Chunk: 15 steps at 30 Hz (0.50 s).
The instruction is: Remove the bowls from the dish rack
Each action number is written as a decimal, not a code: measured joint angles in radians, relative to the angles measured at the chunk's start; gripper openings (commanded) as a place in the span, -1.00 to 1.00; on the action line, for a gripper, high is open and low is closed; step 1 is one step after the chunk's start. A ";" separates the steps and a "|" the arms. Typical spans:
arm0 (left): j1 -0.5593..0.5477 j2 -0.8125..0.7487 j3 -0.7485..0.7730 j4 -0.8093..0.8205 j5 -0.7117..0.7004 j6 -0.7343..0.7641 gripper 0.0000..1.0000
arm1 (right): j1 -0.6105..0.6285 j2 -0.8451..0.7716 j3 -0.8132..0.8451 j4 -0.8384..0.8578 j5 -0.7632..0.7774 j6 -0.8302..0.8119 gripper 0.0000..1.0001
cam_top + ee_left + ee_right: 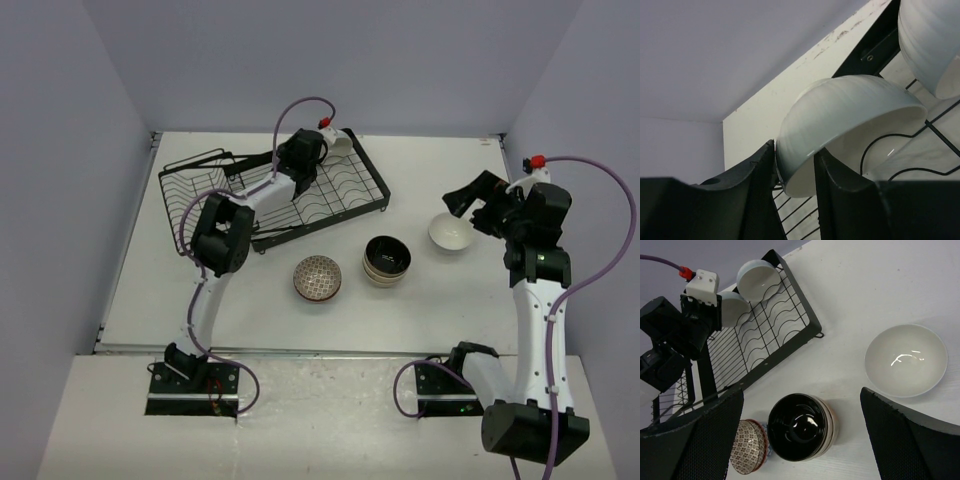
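The black wire dish rack (200, 185) lies at the back left of the table. At its far right end stand two white bowls on edge. My left gripper (795, 165) is closing on the rim of the nearer white bowl (850, 110), one finger outside its wall and one inside. The other white bowl (930, 45) leans just beyond it. In the right wrist view both bowls (758, 280) show in the rack's corner. My right gripper (470, 205) hangs open over the table with nothing between its fingers.
The unloaded bowls sit on the table in front and to the right of the rack: a white bowl (451, 232), a tan stack with a dark inside (387, 259) and a patterned bowl (318, 278). Walls close in the table at the back and sides.
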<state>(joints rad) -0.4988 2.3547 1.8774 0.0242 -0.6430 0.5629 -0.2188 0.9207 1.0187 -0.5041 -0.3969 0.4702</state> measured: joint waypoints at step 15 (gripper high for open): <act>0.005 0.048 -0.010 0.161 -0.107 0.156 -1.00 | 0.000 -0.011 0.000 0.016 -0.044 0.000 0.98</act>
<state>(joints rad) -0.4934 2.4031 1.8679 0.1852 -0.7502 0.7189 -0.2188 0.9100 1.0183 -0.4877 -0.4408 0.4702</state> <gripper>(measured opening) 0.100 0.987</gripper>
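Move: My left hand's half-open fingers already straddle the left rim of the nearer white bowl; the bowl's middle lies about 5 cm to my right, some 2 cm ahead and a centimetre below. The second white bowl stands roughly 14 cm to my right, about 2 cm ahead, also 1 cm lower. From my right hand, the nearer bowl is about 31 cm ahead, 32 cm left and 17 cm below. I close my left fingers from a little under half open until they pinch the nearer white bowl's left rim, one pad outside the wall and one inside. While they shut, I ease the hand about 2 cm left and 1 cm forward, rolling it less than 10 degrees so its left side rises. ##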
